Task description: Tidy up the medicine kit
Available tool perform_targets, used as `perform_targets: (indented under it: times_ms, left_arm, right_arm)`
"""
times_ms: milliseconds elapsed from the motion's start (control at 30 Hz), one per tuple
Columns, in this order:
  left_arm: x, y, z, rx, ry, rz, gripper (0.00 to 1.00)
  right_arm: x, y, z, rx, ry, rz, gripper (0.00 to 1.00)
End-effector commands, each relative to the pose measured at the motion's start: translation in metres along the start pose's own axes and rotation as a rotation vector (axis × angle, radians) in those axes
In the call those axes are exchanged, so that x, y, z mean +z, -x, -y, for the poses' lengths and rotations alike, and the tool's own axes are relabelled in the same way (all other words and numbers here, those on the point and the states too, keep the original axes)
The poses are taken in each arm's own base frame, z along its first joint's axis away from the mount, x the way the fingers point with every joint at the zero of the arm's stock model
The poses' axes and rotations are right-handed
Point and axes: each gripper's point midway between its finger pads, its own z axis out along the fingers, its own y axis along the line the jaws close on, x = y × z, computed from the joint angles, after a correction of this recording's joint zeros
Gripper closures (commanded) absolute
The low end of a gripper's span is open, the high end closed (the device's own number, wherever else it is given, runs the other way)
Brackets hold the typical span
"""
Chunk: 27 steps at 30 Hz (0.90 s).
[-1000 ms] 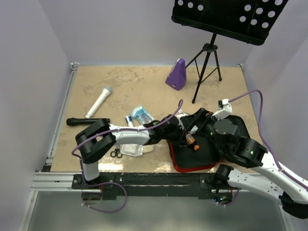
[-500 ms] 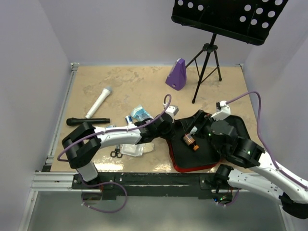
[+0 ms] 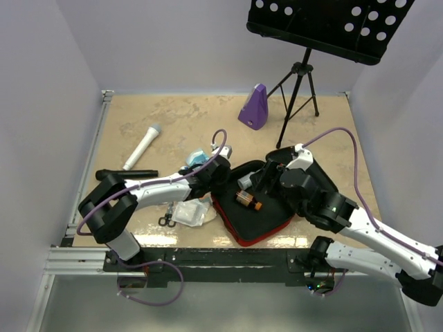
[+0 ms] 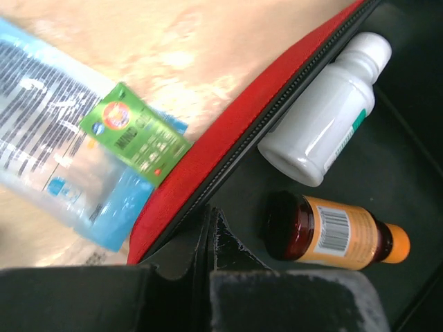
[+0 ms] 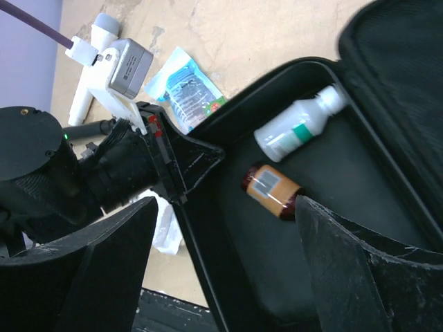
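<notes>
The medicine kit (image 3: 257,240) lies open near the front edge, red outside with a black lining (image 5: 277,266). A brown bottle (image 3: 247,200) with an orange label (image 4: 339,232) and a white bottle (image 4: 325,128) lie inside it. My left gripper (image 3: 223,180) is shut, its fingers (image 4: 228,249) pressed together just inside the kit's red left rim (image 4: 208,152). In the right wrist view the left gripper (image 5: 201,158) sits over that rim. My right gripper (image 5: 225,207) hangs open above the kit's inside, holding nothing, with the brown bottle (image 5: 271,188) and white bottle (image 5: 297,130) below it.
A blue packet (image 4: 62,159) with a green label lies just left of the kit. White packets (image 3: 190,211) and scissors (image 3: 166,220) sit near the front left. A white microphone (image 3: 142,146), a black microphone (image 3: 121,174), a purple metronome (image 3: 254,107) and a music stand (image 3: 297,97) are farther back.
The kit has slid left along with my shut left gripper. My right arm has lowered a little and stays open above it.
</notes>
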Motion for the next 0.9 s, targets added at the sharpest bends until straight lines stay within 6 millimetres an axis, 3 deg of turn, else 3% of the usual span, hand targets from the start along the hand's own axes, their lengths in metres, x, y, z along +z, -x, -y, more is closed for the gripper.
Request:
perform_targets:
  times_ms: [0,100,200,367,433,533,667,767,867]
  left_arm:
    - [-0.008,-0.011,-0.057,0.062,0.163,-0.062,1.0]
    - [-0.011,0.002,-0.061,0.061,0.162,-0.044,1.0]
    - [-0.019,0.018,-0.046,0.073,0.093,-0.003,1.0]
    - [-0.047,0.033,0.002,0.118,-0.134,0.062,0.99]
    - [-0.059,0.029,0.026,0.208,-0.191,0.069,0.89]
    - [-0.065,0.015,0.043,0.358,-0.171,0.02,0.64]
    - [-0.06,-0.006,0.037,0.444,-0.153,-0.054,0.44]
    - [-0.057,-0.009,0.03,0.512,-0.135,-0.055,0.23]
    - [-0.055,-0.004,0.029,0.6,-0.136,-0.026,0.13]
  right_arm:
    - [0.005,0.003,-0.008,0.018,0.026,0.023,0.15]
    - [0.009,-0.001,-0.008,0.008,0.019,0.012,0.14]
    - [0.009,-0.002,-0.009,0.008,0.029,0.012,0.14]
    - [0.009,-0.001,-0.009,0.005,0.034,0.02,0.14]
    - [0.011,-0.004,-0.007,-0.005,0.029,0.015,0.14]
    - [0.013,-0.006,-0.007,-0.011,0.027,0.009,0.13]
    - [0.012,-0.005,-0.008,-0.012,0.032,0.013,0.13]
    - [0.01,-0.002,-0.007,-0.01,0.035,0.021,0.13]
    - [0.005,0.0,-0.007,0.0,0.045,0.027,0.13]
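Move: The left hand's shut fingertips sit just inside the kit's left wall, which lies about 1 cm to their left, level fore and aft. The brown bottle lies about 4 cm back and 7 cm to the right, slightly lower; the white bottle is some 3 cm ahead and 8 cm right. Outside the wall, the green box is roughly 5 cm straight ahead. From the right hand the brown bottle is about 5 cm ahead, 3 cm left and 10 cm below. With its fingers still shut and hooked against the inside of the kit's left wall, the left hand first keeps dragging the open case about 4 cm to the left, with a slight forward drift. Then it lifts off the wall, rising some 6 cm from its lowest point while it swings back and to the right over the tray, turning clockwise about 25 degrees and opening its fingers wide, before easing slightly down and left near the brown bottle. ##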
